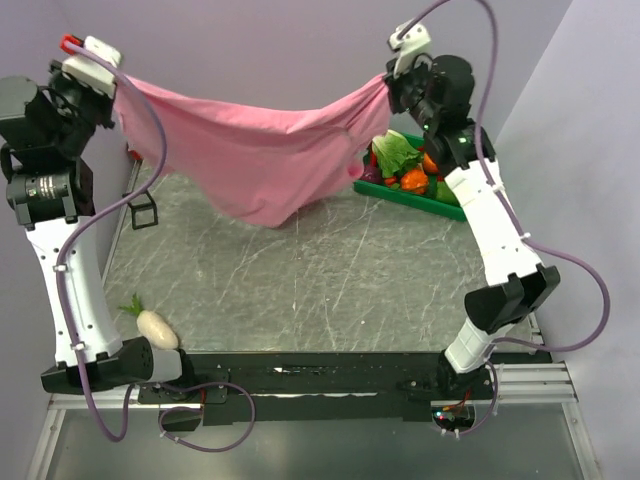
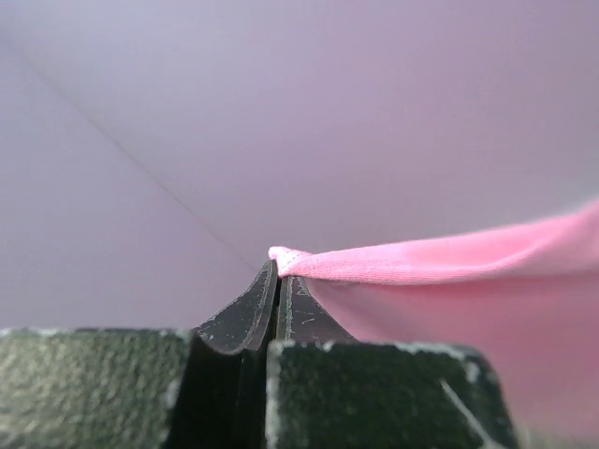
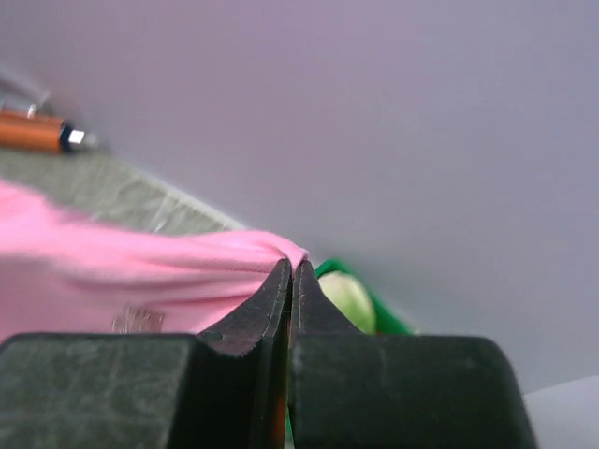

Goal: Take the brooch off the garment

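Note:
The garment [image 1: 260, 160], a pink T-shirt, hangs in the air stretched between both arms, its middle sagging low over the grey table. My left gripper [image 1: 118, 85] at the far left is shut on one end of the cloth; the left wrist view shows the jaws pressed together at a pink hem [image 2: 449, 271] held by my left gripper [image 2: 278, 267]. At the far right, my right gripper [image 1: 388, 82] [image 3: 292, 267] is shut on the other end of the garment [image 3: 112, 271]. A small pale patch [image 3: 138, 320] on the cloth is too blurred to identify. The brooch cannot be made out.
A green tray [image 1: 385, 190] with lettuce [image 1: 398, 152] and other vegetables stands at the back right, just below the right gripper. A white radish [image 1: 157, 328] lies near the left arm's base. A black clip [image 1: 143, 210] sits at the table's left edge.

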Motion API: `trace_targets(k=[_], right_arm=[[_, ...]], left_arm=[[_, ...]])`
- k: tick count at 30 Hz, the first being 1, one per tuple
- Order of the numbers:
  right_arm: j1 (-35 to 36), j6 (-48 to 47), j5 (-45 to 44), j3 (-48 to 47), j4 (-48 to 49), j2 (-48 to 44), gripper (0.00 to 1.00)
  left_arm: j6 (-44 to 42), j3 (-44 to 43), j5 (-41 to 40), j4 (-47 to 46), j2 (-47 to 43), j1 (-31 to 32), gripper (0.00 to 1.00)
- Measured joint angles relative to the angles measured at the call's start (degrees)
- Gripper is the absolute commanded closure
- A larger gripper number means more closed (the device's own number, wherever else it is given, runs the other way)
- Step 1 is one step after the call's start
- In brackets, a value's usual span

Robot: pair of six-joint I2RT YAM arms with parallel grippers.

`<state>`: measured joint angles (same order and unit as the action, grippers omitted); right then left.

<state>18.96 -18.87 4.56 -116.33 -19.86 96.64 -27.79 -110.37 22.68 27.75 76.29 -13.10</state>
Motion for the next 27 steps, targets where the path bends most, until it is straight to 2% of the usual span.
trace_targets(k=[4, 9, 20, 24, 27], right_arm=[[-0.22, -2.56, -0.70, -1.51, 1.29, -3.61, 1.00], [-0.22, -5.40, -0.66, -1.73, 1.05, -10.99, 1.00], [-0.22, -4.76, 3.28, -6.01, -6.47, -25.97, 1.00], [-0.20, -4.59, 4.63, -5.14, -8.07, -28.24, 1.00], [-0.20, -4.61, 5.64, -0.70, -7.58, -30.27, 1.00]], left_arm=[[2.27, -1.95, -1.79, -3.96, -0.24, 0.00, 0.99], [2.62, -1.95, -3.19, -4.66, -2.34, 0.00, 0.99], [4.59, -3.28, -2.47, -7.26, -10.75, 0.02, 0.99], [4.74, -2.12, -1.99, -7.74, -13.42, 0.07, 0.99], [4.46, 0.83, -1.99, -8.26, -14.78, 0.09, 0.99]])
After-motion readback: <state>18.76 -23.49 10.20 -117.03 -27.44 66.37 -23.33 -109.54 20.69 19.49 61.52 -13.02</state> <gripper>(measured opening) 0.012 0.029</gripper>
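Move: Each raised hand already pinches one corner of the garment. Its middle is about 23 cm right of the left hand, 5 ahead and 20 below, and some 24 cm left of the right hand, 6 back and 13 below. From the right hand the vegetable box lies about 18 cm ahead, 16 right, 43 below. Far below the left hand by about 52 cm, the black stand is 16 ahead and 11 left, the radish 24 back and level sideways. Both hands keep their pinch on the garment's corners and swing it up and back towards the bases, away from the vegetable box: the right goes farther, about 23 cm back and 19 up while easing some 7 cm to its right, the left about 12 cm back and 11 up, rising first before it draws back. Both wrists tip the fingertips upward by 20 to 25 degrees on the way, and at the very end the climb stops and both hands begin to sink a little. ##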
